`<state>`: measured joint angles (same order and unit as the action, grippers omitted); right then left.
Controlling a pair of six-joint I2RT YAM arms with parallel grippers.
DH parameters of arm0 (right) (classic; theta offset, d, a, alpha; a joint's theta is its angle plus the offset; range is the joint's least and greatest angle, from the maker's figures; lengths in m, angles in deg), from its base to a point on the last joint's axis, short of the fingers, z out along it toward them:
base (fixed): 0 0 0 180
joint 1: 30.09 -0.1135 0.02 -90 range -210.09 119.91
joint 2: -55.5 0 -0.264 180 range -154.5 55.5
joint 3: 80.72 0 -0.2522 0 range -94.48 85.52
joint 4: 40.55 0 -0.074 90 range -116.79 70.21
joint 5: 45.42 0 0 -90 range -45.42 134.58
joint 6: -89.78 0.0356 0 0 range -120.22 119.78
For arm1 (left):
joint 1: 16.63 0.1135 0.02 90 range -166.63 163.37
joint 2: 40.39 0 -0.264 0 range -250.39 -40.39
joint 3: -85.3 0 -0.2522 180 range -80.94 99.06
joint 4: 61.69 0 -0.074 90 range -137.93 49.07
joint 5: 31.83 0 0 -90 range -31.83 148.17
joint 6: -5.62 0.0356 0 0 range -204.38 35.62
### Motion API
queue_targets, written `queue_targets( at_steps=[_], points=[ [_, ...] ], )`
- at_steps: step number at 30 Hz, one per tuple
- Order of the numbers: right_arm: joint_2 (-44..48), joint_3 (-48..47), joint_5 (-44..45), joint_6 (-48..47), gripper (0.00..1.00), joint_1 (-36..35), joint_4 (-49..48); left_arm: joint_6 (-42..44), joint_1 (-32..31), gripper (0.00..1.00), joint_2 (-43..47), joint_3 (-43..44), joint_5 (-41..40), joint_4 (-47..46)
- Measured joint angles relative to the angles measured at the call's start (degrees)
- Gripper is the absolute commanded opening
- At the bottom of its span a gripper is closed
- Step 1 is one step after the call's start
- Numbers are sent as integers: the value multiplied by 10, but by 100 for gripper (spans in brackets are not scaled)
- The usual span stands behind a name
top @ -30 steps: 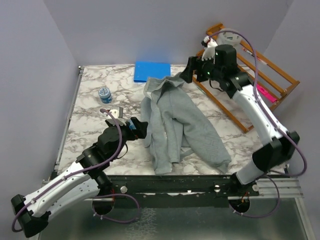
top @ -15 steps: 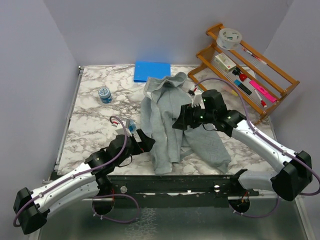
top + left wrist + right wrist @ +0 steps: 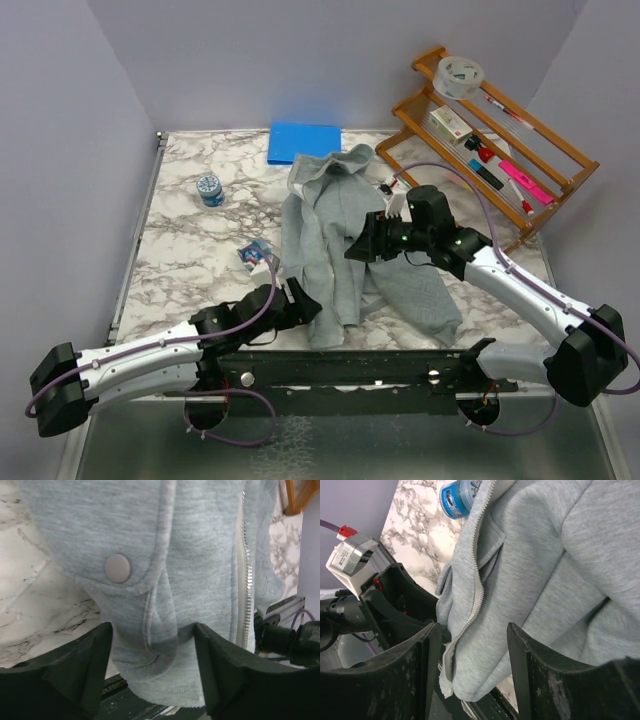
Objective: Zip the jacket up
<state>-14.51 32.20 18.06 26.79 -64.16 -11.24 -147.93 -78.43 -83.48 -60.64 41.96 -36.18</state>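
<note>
The grey-green jacket [image 3: 330, 215] lies crumpled in the middle of the marble table [image 3: 190, 240], its hood toward the back and its front unzipped. My left gripper [image 3: 305, 300] is low at the jacket's near left hem. In the left wrist view it [image 3: 151, 630] is open, and its fingers straddle a fold of the hem [image 3: 150, 660] below a snap button [image 3: 117, 568], with the zipper [image 3: 243, 580] to the right. My right gripper [image 3: 358, 246] hovers over the jacket's middle. It [image 3: 472, 630] is open above the zipper edge [image 3: 477, 590] and grips nothing.
A blue folder [image 3: 304, 142] lies at the back of the table and a small blue jar [image 3: 209, 189] at the left. A small packet [image 3: 253, 253] sits near the left arm. A wooden rack [image 3: 520, 150] with a tape roll [image 3: 459, 75] and markers stands at the back right.
The right arm swung down from the rack to above the jacket's middle. The left arm slid right and nearer, onto the jacket's hem. Both pairs of jaws have narrowed.
</note>
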Motion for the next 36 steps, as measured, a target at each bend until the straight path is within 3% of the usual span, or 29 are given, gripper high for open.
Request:
queue_targets(
  at_steps=[5, 9, 17, 26, 36],
  points=[
    [3, 4, 21, 0, 65, 0, 11, -25, -2, 21, 8, 3, -39, 27],
    [9, 25, 27, 4, 66, 0, 10, -24, -2, 0, 36, 20, -85, 64],
    [10, 53, 20, 20, 78, 0, 8, -17, -2, 0, 50, 60, -146, 127],
    [-10, 53, -17, 32, 79, -2, -1, 4, -2, 0, 18, 146, -239, 236],
    [-119, 53, -35, 80, 79, -63, -94, 64, -2, 0, -48, 162, -253, 236]
  ],
)
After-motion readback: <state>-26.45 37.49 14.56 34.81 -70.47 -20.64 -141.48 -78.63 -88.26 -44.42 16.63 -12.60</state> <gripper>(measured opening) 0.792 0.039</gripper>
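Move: The lower left front of the jacket, a fold below its pocket, lies practically between the left hand's open fingers, about 1 cm ahead, 1 cm right and 2 cm below. The zipper edge is some 4 cm right, level with that hand, 2 cm below; the blue jar is about 13 cm ahead and 14 cm left. From the right hand, the jacket's lower front by the zipper lies roughly 7 cm back, 6 cm left and 12 cm below. Leftward and forward, rising some 4 cm, the left hand draws off about 8 cm after shutting its fingers on the jacket's lower left front, its left side rolling up. The right hand sinks about 7 cm towards the jacket's lower front, easing back and first slightly right, then clearly left, fingers opening wider and tipping down. ##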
